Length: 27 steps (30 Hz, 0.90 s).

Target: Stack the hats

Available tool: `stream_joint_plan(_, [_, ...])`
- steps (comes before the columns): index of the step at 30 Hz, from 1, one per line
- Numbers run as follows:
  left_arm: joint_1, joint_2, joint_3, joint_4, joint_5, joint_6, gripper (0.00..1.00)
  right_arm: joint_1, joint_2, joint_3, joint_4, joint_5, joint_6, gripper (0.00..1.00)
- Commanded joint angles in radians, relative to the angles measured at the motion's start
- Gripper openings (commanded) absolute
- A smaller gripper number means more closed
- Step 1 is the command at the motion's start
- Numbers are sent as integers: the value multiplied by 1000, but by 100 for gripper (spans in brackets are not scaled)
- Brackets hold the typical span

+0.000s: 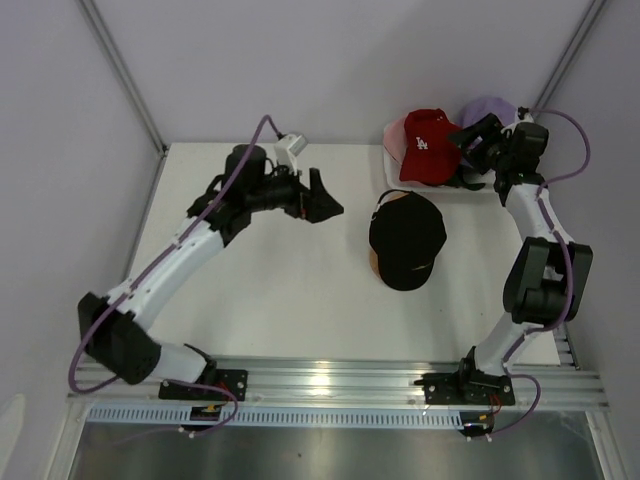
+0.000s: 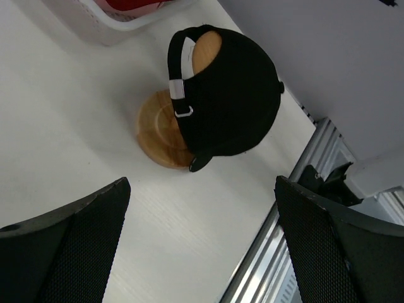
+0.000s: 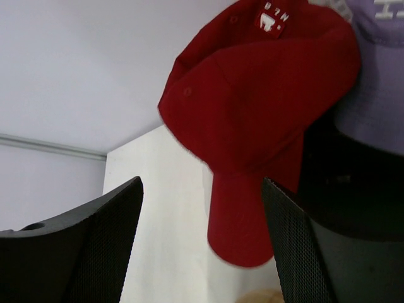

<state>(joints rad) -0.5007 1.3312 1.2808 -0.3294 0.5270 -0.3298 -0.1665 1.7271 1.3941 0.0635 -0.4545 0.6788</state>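
Observation:
A black hat (image 1: 407, 238) sits on the round wooden stand (image 2: 159, 131) in the middle of the table; in the left wrist view the black hat (image 2: 230, 95) shows its back strap. A red hat (image 1: 428, 145) with a white logo lies in the white basket (image 1: 392, 160) at the back right, with a pink hat (image 1: 394, 128) and a lavender hat (image 1: 488, 106) beside it. My left gripper (image 1: 322, 203) hovers open to the left of the black hat, nothing between its fingers. My right gripper (image 3: 202, 246) is open at the red hat (image 3: 265, 95), whose brim hangs between the fingers.
The basket's mesh wall (image 2: 110, 19) shows at the top of the left wrist view. An aluminium rail (image 1: 330, 378) runs along the table's near edge. Walls close in the back and both sides. The lavender hat (image 3: 379, 76) lies right of the red one.

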Motion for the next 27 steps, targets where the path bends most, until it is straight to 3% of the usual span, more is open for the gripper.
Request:
stream_joint_plan(1, [-9, 143, 109, 145, -56, -155, 99, -7, 86, 100, 29, -32, -28, 78])
stream_joint_plan(6, [-25, 409, 339, 133, -194, -157, 95, -4, 143, 143, 2, -39, -47, 77])
stream_joint_plan(7, [-39, 448, 454, 91, -205, -141, 93, -2, 144, 138, 5, -38, -47, 77])
stream_joint_plan(12, [-81, 638, 681, -34, -235, -61, 79, 5, 160, 138, 12, -56, -41, 75])
stream_joint_plan(19, [-139, 695, 670, -33, -206, -14, 65, 27, 143, 129, -59, 2, -81, 75])
stream_joint_plan(27, [-182, 651, 563, -25, -236, 75, 65, -4, 74, 94, -60, -36, -67, 77])
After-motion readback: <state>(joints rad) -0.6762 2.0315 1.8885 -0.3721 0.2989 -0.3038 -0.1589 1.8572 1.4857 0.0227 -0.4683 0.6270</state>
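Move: Right of the left hand by about 20 cm, 4 cm ahead and 14 cm lower, sits the black hat on the wooden stand, its open back and strap turned forward-left. The stand's base is 18 cm right, 4 cm ahead and 26 cm below that hand. From the right hand, the red hat lies about 10 cm ahead, 8 cm left and 12 cm down; the purple hat is 14 cm ahead, 6 cm right, 8 cm down. Swinging forward some 15 cm and rightward, then drawing back about 4 cm while still going right and sinking 8 cm, the left hand comes up to the black hat's back strap, its wide-open fingers narrowing by a third. The right hand, fingers staying open, eases about 3 cm forward and down towards the red hat, then hovers. ##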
